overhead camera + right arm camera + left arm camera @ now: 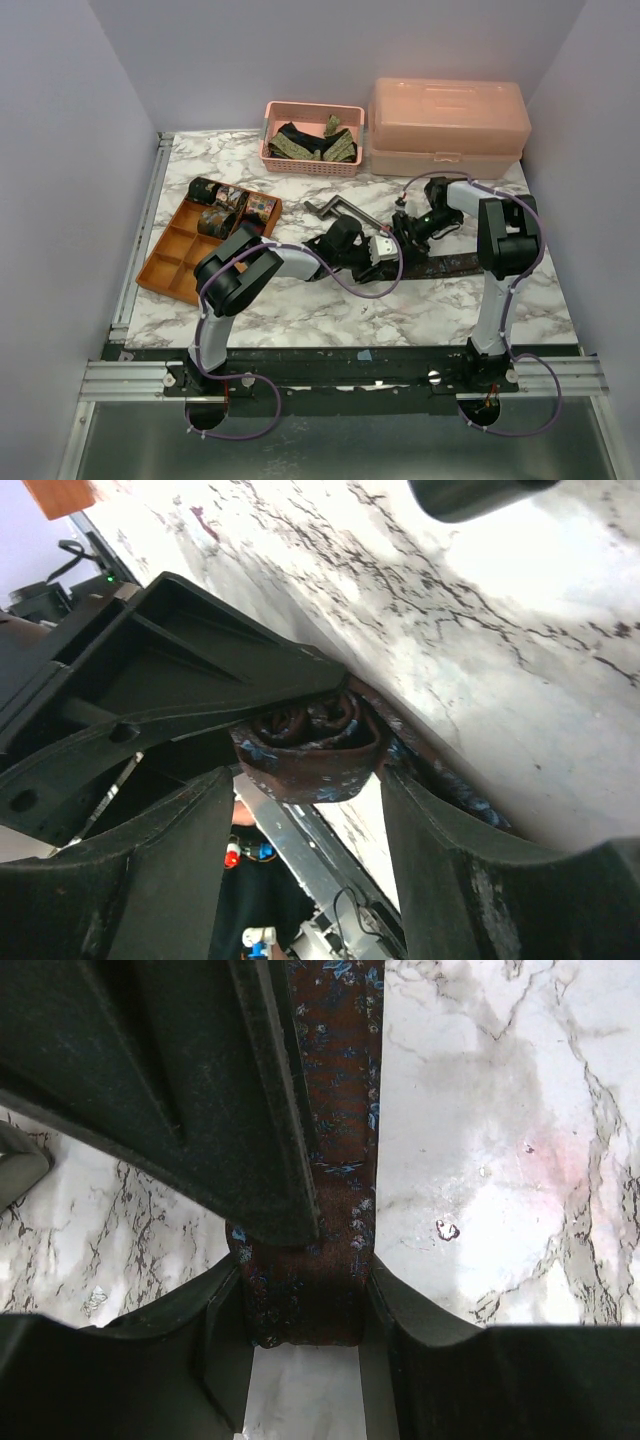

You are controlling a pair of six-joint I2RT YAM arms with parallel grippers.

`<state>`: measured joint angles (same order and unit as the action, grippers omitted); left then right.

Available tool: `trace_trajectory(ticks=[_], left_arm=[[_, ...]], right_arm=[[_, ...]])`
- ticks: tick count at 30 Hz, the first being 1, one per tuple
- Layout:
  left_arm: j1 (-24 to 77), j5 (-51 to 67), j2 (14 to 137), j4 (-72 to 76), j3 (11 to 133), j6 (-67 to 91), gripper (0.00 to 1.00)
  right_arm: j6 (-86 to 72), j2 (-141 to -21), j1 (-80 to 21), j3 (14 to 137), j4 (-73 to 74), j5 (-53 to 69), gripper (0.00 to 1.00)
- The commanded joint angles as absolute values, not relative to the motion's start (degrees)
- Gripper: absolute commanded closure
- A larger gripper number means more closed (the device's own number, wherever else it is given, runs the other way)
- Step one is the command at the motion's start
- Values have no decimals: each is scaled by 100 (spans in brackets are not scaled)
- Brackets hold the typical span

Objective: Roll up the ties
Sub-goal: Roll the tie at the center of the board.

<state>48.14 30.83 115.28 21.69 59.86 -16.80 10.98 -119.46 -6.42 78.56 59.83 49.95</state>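
Note:
A dark brown tie [452, 264] with blue flecks lies as a flat strip on the marble table [300, 305], right of centre. Its left end is wound into a small coil [310, 745]. My left gripper [305, 1272] is shut on that coiled end across its width, both fingers [225, 1305] against the fabric edges. The strip [345, 1080] runs away from it over the table. My right gripper [308, 780] stands open around the coil, jaws wide, the left jaw clear of the fabric. In the top view the two grippers [383, 250] [408, 232] meet at the tie's left end.
An orange compartment tray [170, 262] at the left holds several rolled ties [228, 202]. A pink basket [310, 165] at the back holds more ties. A pink lidded box [448, 125] stands at the back right. A grey metal crank bar [335, 210] lies behind the grippers.

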Motion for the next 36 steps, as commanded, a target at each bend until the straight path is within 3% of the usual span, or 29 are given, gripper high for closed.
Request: trace_trajectory(ticks=[1, 5, 8, 10, 13, 14, 17, 20, 21, 36], left_arm=[[4838, 2682, 11843, 1003, 5853, -1855, 87], [4831, 2673, 11899, 961, 5994, -1837, 86], [4834, 2650, 11918, 932, 6040, -1833, 86], [4828, 2655, 11900, 940, 6030, -1820, 86], [4825, 2638, 11876, 962, 6007, -1772, 84], [4797, 2669, 11858, 989, 6002, -1715, 81], [4682, 2958, 11728, 1273, 5924, -1465, 53], [4587, 3393, 11485, 1932, 5677, -1219, 39], [4574, 3552, 11417, 2138, 5591, -1159, 29], [4794, 3716, 11807, 4095, 5783, 313, 18]], right_arm=[[1136, -12085, -735, 7822, 5912, 5435, 39], [1268, -12259, -764, 7753, 5985, 5387, 47], [1323, -12397, -747, 7664, 5952, 5036, 67], [1282, -12462, -710, 7615, 5851, 4790, 74], [1242, -12537, -652, 7666, 5718, 4405, 98], [1275, -12549, -642, 7692, 5691, 4296, 100], [1338, -12514, -633, 7735, 5555, 3811, 100], [1384, -12421, -638, 7663, 5236, 3284, 100], [1423, -12402, -633, 7641, 5165, 3152, 100], [1597, -12152, -799, 7037, 4356, 2222, 100]])
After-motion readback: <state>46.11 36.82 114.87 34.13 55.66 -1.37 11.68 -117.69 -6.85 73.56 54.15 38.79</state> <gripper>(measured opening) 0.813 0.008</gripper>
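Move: From the right hand, open above the tie, the rolled end lies about 2 cm to its left, 1 cm back and 3 cm below. The flat part still to be rolled is centred some 11 cm to that hand's right, level with it and 4 cm below; the bent grey handle is about 13 cm ahead and 12 cm left, 4 cm down. The left hand already pinches the roll by its side edges, its middle roughly 1 cm to the right of that hand, neither ahead nor back. While the left hand keeps its pinch on the roll and hardly moves, the right hand eases about 1 cm left and shuts its open fingers, then carries them to the right and down by roughly 3 cm, tipping some 10 degrees further down, so that the closed tips bear on the roll's right side, where the flat tie runs into it. Midway the left fingers spread wide and let go of the roll's edges, and that hand then rises about 2 cm with its fingertips tilting up some 10 degrees. ##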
